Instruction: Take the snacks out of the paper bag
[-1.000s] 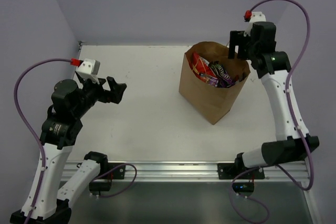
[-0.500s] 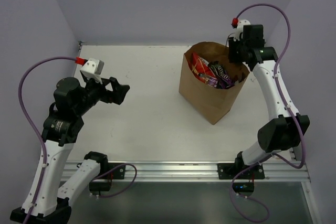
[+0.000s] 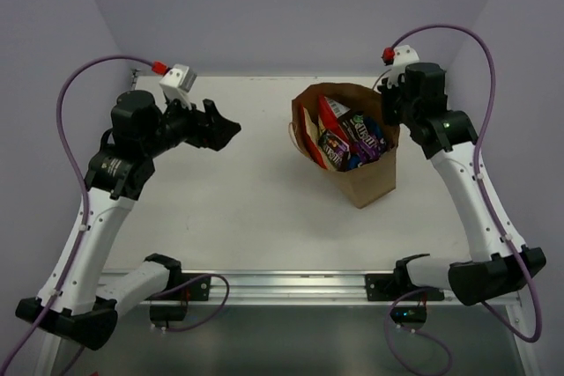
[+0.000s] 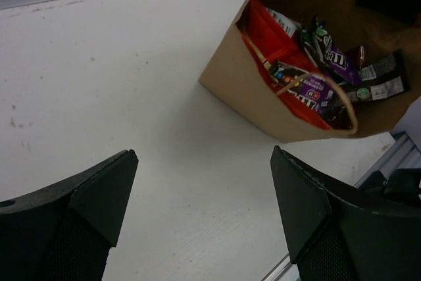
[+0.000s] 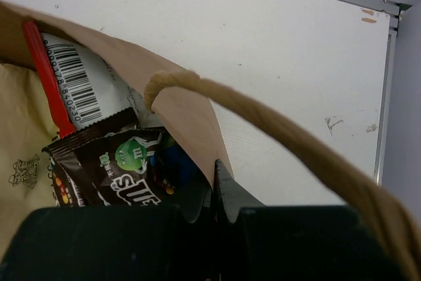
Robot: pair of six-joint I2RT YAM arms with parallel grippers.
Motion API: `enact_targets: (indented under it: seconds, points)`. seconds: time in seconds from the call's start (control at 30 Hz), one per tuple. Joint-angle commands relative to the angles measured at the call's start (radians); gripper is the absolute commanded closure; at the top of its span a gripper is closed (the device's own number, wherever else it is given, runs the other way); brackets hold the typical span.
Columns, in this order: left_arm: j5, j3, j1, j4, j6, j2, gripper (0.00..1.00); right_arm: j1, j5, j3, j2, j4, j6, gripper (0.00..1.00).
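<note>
The brown paper bag [image 3: 368, 179] stands at the back right of the table, mouth open and tipped toward the left arm. Snacks [image 3: 349, 136] fill it: red packets, purple candy bars, a dark brown candy packet [image 5: 108, 170]. My right gripper [image 3: 389, 117] is shut on the bag's right rim [image 5: 187, 120], just under the twisted paper handle [image 5: 296, 144]. My left gripper [image 3: 222, 123] hangs open over bare table left of the bag, nothing between its fingers [image 4: 309, 202]. In the left wrist view the bag [image 4: 230, 77] and its snacks [image 4: 309, 74] lie ahead.
Lilac walls close in the table [image 3: 238, 209] at the back and both sides. An aluminium rail [image 3: 291, 283] with the arm bases runs along the near edge. Purple cables loop from both wrists.
My right gripper has closed on the bag's rim and the bag has shifted left and turned. The left arm has risen and swung toward the back, nearer the bag.
</note>
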Motion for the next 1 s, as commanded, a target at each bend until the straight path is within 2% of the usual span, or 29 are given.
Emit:
enact_targets:
  seconds: [0.0, 0.13, 0.17, 0.2, 0.27, 0.43, 0.53, 0.73, 0.97]
  points:
    - [-0.068, 0.117, -0.136, 0.088, -0.08, 0.055, 0.08, 0.046, 0.124, -0.009, -0.08, 0.174, 0.008, 1.0]
    - [-0.249, 0.232, -0.349, 0.101, -0.135, 0.213, 0.05, 0.08, 0.181, -0.022, -0.093, 0.165, 0.076, 1.0]
    - [-0.289, 0.281, -0.436, 0.102, -0.141, 0.247, 0.05, 0.084, 0.187, -0.035, -0.098, 0.176, 0.08, 1.0]
    - [-0.362, 0.304, -0.477, 0.107, -0.146, 0.275, 0.05, 0.093, 0.199, -0.038, -0.109, 0.179, 0.088, 1.0]
    - [-0.398, 0.378, -0.561, 0.108, -0.166, 0.368, 0.05, 0.104, 0.221, -0.046, -0.119, 0.185, 0.11, 1.0]
    - [-0.555, 0.51, -0.692, 0.13, -0.2, 0.555, 0.08, 0.15, 0.304, -0.072, -0.162, 0.213, 0.136, 1.0]
    - [-0.592, 0.593, -0.712, 0.133, -0.2, 0.657, 0.12, 0.159, 0.314, -0.069, -0.167, 0.205, 0.149, 1.0]
    - [-0.674, 0.617, -0.713, 0.15, -0.207, 0.76, 0.22, 0.166, 0.291, -0.069, -0.175, 0.199, 0.163, 1.0]
    - [-0.658, 0.642, -0.713, 0.197, -0.206, 0.835, 0.32, 0.17, 0.278, -0.078, -0.182, 0.2, 0.169, 1.0]
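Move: The dark and purple M&M's snacks in the open bag lie some 31 cm to the left hand's right, about 5 cm ahead and 13 cm below. The red snack bag is nearer, roughly 24 cm right, 3 cm ahead and 12 cm down; the middle of the bag mouth is about 27 cm right, 4 cm ahead and 4 cm lower. From the right hand, already pinching the mouth's right rim, the M&M's lie about 6 cm left, level fore and aft, and 9 cm down. The left hand sweeps about 28 cm to the right in an arc, first rising some 4 cm over the table, then sinking about 9 cm and reaching 4–5 cm forward over the bag mouth towards the M&M's snacks, its fingers narrowing by about a quarter but still open. Meanwhile the right hand keeps its shut pinch on the right rim and draws it back about 3 cm and slightly up, its wrist turning a few degrees clockwise and tipping up, to hold the mouth open. ##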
